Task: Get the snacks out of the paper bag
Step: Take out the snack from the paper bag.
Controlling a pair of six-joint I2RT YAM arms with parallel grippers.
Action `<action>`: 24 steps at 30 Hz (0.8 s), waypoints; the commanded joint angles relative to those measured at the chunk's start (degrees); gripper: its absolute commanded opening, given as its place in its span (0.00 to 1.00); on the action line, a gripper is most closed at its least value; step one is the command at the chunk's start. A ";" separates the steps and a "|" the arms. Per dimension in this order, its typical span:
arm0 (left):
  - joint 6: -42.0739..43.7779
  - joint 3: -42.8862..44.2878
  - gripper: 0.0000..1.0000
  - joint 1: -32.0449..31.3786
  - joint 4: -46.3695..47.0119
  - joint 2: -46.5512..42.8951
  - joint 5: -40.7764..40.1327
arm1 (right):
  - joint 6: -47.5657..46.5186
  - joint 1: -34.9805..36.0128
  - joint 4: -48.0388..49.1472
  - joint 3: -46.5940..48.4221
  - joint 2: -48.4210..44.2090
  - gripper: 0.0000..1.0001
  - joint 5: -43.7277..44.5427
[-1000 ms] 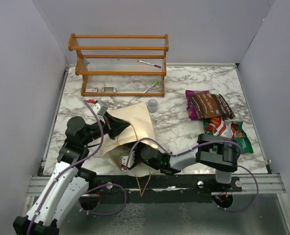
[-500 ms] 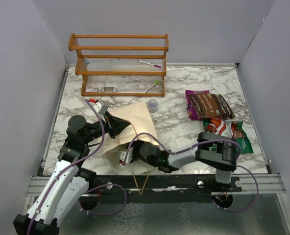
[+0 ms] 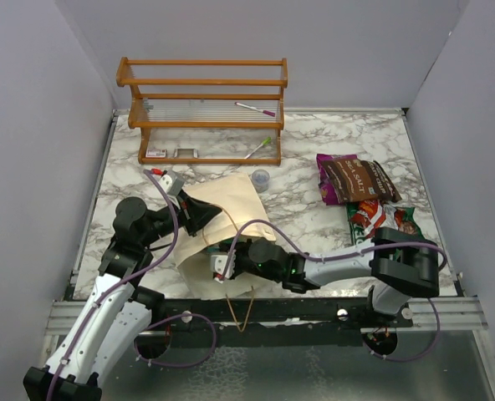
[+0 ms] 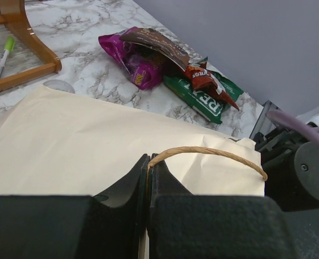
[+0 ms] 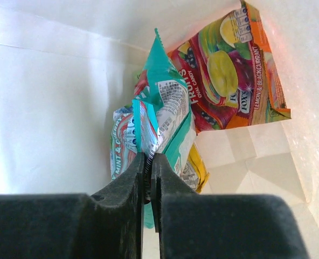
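The cream paper bag (image 3: 235, 200) lies on its side near the table's front left. My left gripper (image 4: 148, 162) is shut on its tan string handle (image 4: 208, 151) and holds the mouth up. My right gripper (image 5: 149, 159) is inside the bag, shut on the crimped edge of a teal snack packet (image 5: 167, 102). Behind it in the bag lie an orange-red fruit candy packet (image 5: 229, 75) and a yellow packet (image 5: 196, 171). Outside, at the right, lie a dark brown packet (image 3: 358, 178) on a purple one (image 3: 329, 160), a red one (image 3: 369, 215) and a green one (image 3: 416, 241).
A wooden rack (image 3: 201, 109) holding pens stands at the back left. A small clear cup (image 3: 261, 178) sits just beyond the bag. Grey walls close the table in on three sides. The right arm's elbow (image 3: 405, 261) hangs over the front right edge.
My right gripper has closed from wide open onto the teal packet inside the bag, and its elbow has swung to the right. The left gripper still grips the handle.
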 commanded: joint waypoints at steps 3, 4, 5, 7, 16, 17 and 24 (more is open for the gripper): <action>0.93 1.98 0.00 0.63 -0.65 0.16 -1.94 | 4.55 -0.11 -5.30 -2.82 -8.93 0.01 -6.98; 0.98 2.00 0.00 0.64 -0.82 0.20 -2.12 | 5.13 -0.12 -5.78 -3.48 -10.30 0.01 -7.29; 1.02 2.01 0.00 0.69 -0.90 0.18 -2.37 | 5.59 -0.08 -6.02 -4.19 -11.93 0.01 -7.65; 1.11 2.04 0.00 0.81 -1.07 0.30 -2.85 | 6.11 -0.11 -7.26 -5.50 -15.39 0.01 -8.89; 2.22 2.90 0.00 0.97 -2.88 1.27 -5.22 | 7.17 -0.06 -15.02 -9.39 -33.49 0.01 -14.87; 2.59 3.08 0.00 0.96 -3.06 1.39 -5.37 | 7.47 -0.11 -15.55 -9.73 -34.94 0.01 -14.38; 7.76 5.78 0.00 0.97 -6.28 2.86 -9.87 | 7.09 -0.11 -25.94 -8.34 -44.21 0.01 -13.49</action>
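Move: The right hand is inside the bag, already pinching the turquoise snack. The bag's mouth centre is about 5 cm back, 3 cm right and 8 cm above it; the fruit packet lies some 8 cm ahead, 5 cm left and 4 cm lower. The red chip bag is roughly 42 cm right, 5 cm ahead and 6 cm below. From the left hand, the snack is about 3 cm back, 3 cm left and 18 cm down. Up and out towards the bag's mouth, the right hand draws the turquoise snack some 11 cm higher while pulling about 7 cm right and 6 cm back, speeding up as it climbs, with the wrist turning roughly 20 degrees and the fingers staying shut. The left hand keeps its pinch on the twisted handle, easing about 2 cm forward and slightly left. ##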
